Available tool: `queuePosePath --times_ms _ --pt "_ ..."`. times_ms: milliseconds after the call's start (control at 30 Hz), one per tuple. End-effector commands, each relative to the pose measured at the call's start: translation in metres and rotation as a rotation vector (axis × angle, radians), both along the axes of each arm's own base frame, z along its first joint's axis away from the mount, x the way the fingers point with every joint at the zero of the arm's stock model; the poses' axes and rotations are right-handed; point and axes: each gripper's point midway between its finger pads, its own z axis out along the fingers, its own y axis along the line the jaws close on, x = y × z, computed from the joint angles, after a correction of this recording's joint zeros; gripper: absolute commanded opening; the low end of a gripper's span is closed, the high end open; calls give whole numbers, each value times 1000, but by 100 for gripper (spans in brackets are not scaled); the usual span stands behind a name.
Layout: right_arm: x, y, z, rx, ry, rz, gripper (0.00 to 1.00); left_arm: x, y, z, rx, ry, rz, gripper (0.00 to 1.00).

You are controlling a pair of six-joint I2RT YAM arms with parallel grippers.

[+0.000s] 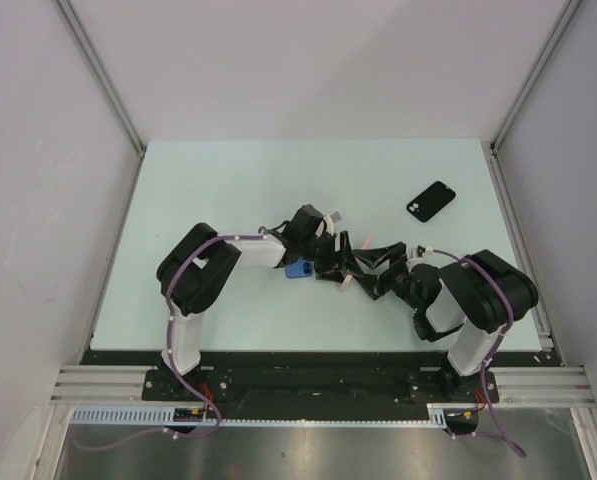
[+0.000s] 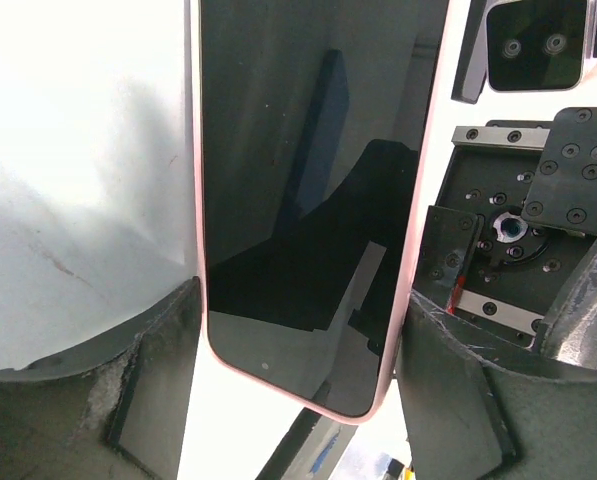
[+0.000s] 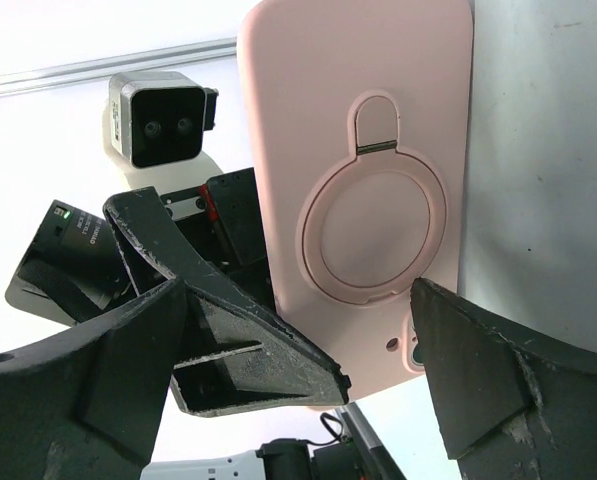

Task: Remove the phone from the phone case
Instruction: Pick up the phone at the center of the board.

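Note:
A phone (image 2: 308,150) with a dark screen sits inside a pink phone case (image 3: 358,120), held upright above the table between both arms. In the left wrist view my left gripper (image 2: 303,300) spans the phone's width, and its fingers (image 2: 158,380) press the pink rim (image 2: 418,200) on both long edges. The right wrist view shows the case's back with a round ring holder (image 3: 373,225). My right gripper (image 3: 298,290) stands wide open around that lower end, one finger (image 3: 478,380) overlapping the case's corner. In the top view the two grippers, left (image 1: 333,255) and right (image 1: 378,265), meet mid-table.
A black phone-shaped thing (image 1: 431,201) lies on the pale table (image 1: 228,180) at the back right. A small blue object (image 1: 298,269) sits below the left wrist. White walls and metal rails (image 1: 98,75) enclose the table. The left gripper's finger (image 3: 238,330) crosses the right wrist view.

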Motion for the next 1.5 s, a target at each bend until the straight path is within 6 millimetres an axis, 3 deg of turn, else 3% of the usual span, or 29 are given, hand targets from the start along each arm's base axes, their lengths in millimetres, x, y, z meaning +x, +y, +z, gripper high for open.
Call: queuePosePath --times_ms 0,133,467,667,900,1100,1133,1200,1233,1267,1467 --pt "9 2 45 75 -192 -17 96 -1 -4 30 -53 -46 -11 51" --pt "10 2 46 76 -193 -14 96 0 -2 29 -43 -48 -8 38" --pt "13 -4 49 89 -193 -15 95 8 5 38 -13 -94 -1 21" --pt "12 -7 49 87 -192 -13 95 8 4 39 -12 -89 -3 1" --pt "7 -17 36 26 -154 -12 93 12 10 55 -49 -108 8 0" --pt "13 -28 34 -165 -139 -29 93 14 24 76 -134 -125 11 0" --pt "8 -31 15 -238 -50 -21 94 14 25 78 -146 -123 11 0" --pt "16 -35 45 -319 -150 -46 96 13 29 85 -190 -113 16 0" --pt "13 -39 41 -355 -124 -43 97 13 30 88 -208 -111 15 0" --pt "14 -41 56 -376 -179 -46 97 10 32 90 -227 -102 10 0" --pt "14 -41 75 -397 -228 -3 97 7 31 116 -327 -133 -9 0"
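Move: The pink-cased phone stands on its long edge between the hands, its screen facing the left one. Its middle is about 4 cm ahead and 2 cm right of the left hand, whose fingers straddle its near end, and some 3 cm ahead and 3 cm left of the right hand. A blue phone lies roughly 11 cm left of the left hand, about 1 cm ahead. A black phone lies around 16 cm ahead and 15 cm right of the right hand. Left fingers close on the phone's faces, then lift 5 cm and leftward; open right hand rises 10 cm. ##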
